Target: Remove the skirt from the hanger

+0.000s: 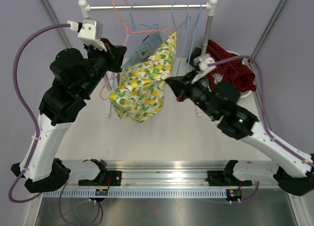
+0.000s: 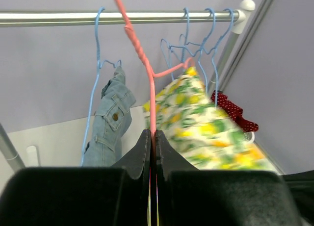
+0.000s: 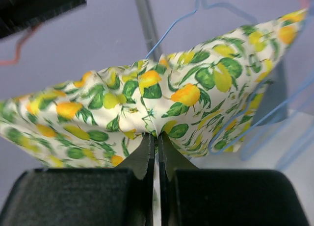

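The skirt, white with a lemon and leaf print, hangs from a pink wire hanger held off the rail. It bunches out toward the right. My left gripper is shut on the hanger's pink wire, which runs straight between the closed fingers of the gripper. My right gripper is at the skirt's right edge. In the right wrist view that gripper is shut on a pinched fold of the skirt. The skirt drapes just right of the pink wire.
A metal rail on white posts carries several empty blue hangers and a denim garment on a blue hanger. A red dotted cloth lies in a white basket at the back right, beside the rack post.
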Robot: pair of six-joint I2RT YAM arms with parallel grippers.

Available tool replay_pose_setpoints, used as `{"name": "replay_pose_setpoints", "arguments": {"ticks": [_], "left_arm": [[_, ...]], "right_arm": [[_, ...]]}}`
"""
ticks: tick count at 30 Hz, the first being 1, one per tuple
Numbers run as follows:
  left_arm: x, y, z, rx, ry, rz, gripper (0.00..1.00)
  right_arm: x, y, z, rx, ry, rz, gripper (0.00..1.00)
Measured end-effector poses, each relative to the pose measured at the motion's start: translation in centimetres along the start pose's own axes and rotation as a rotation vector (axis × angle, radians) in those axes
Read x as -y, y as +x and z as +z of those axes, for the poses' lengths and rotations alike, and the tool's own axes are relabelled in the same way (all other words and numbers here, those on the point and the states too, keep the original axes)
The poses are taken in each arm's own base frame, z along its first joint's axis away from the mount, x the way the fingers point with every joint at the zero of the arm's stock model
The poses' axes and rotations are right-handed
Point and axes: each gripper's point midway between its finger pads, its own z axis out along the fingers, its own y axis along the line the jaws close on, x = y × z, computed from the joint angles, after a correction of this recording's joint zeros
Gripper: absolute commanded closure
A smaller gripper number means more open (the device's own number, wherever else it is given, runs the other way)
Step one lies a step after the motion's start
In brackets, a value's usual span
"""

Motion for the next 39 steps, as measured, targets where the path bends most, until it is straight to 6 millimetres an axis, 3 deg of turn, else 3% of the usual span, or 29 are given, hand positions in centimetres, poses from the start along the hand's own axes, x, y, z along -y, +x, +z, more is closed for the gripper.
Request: {"name": "replay_pose_setpoints", "arguments": {"ticks": [4, 8, 11, 13, 16, 19, 21, 25, 30, 34, 39], "left_arm": [[-0.8, 1.0, -0.4, -0.016, -0.031, 0.026, 1.0], [-1.8, 2.4, -1.1, -0.038, -0.065, 0.043, 1.0], [-2.4, 3.1, -1.5, -0.047, -0.087, 0.05, 1.0], [-2.7, 3.1, -1.6, -0.046, -0.099, 0.058, 1.0], [-2.9, 3.0, -1.8, -0.042, -0.109, 0.065, 1.0], [-2.8, 2.9, -2.0, -0.04, -0.106, 0.071, 1.0], [-2.7, 2.8, -2.1, -0.042, -0.102, 0.075, 1.0], [-2.2, 2.7, -2.2, -0.051, -0.085, 0.101, 1.0], [-1.4, 2.6, -1.8, -0.056, -0.066, 0.15, 1.0], [-1.2, 3.1, -0.9, -0.077, -0.07, 0.199, 1.0], [-1.1, 4.1, 0.8, -0.111, -0.083, 0.253, 1.0]], "right_arm": [[3.0, -7.1, -7.5, 0.175, 0.118, -0.015, 1.0], [5.7, -14.4, -13.3, 0.336, 0.264, -0.032, 1.0], [7.6, -17.9, -16.0, 0.412, 0.378, -0.049, 1.0], [8.9, -19.1, -16.9, 0.423, 0.468, -0.083, 1.0], [10.0, -19.8, -15.9, 0.396, 0.582, -0.15, 1.0], [11.0, -19.2, -12.9, 0.326, 0.675, -0.239, 1.0], [12.7, -18.5, -10.9, 0.277, 0.741, -0.292, 1.0], [19.0, -16.6, -8.3, 0.152, 0.874, -0.354, 1.0], [26.6, -15.5, -8.3, 0.071, 0.987, -0.329, 1.0], [31.4, -16.6, -7.9, 0.088, 1.023, -0.274, 1.0], [37.5, -18.4, -4.8, 0.151, 1.013, -0.215, 1.0]]}}
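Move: The lemon skirt is already in the right gripper, and the white basket it goes to lies about 36 cm ahead, 38 cm right and 40 cm below. The pink hanger's middle is some 9 cm ahead of the right hand, 10 cm left, 8 cm higher; the empty blue hangers are 25 cm ahead, 9 cm right, the jeans 24 cm ahead, 11 cm left. From the left hand, still gripping the pink hanger, the basket is roughly 32 cm ahead, 56 cm right, 50 cm below. The lemon skirt, kept pinched in the right gripper, is pulled to the right and up, slightly back, away from the pink hanger for some 23 cm, then swung forward and farther right towards the basket, sinking a little, while the wrist turns about 60 degrees clockwise. The left gripper keeps its hold on the pink hanger, dropping about 4 cm and rolling its left side up. ##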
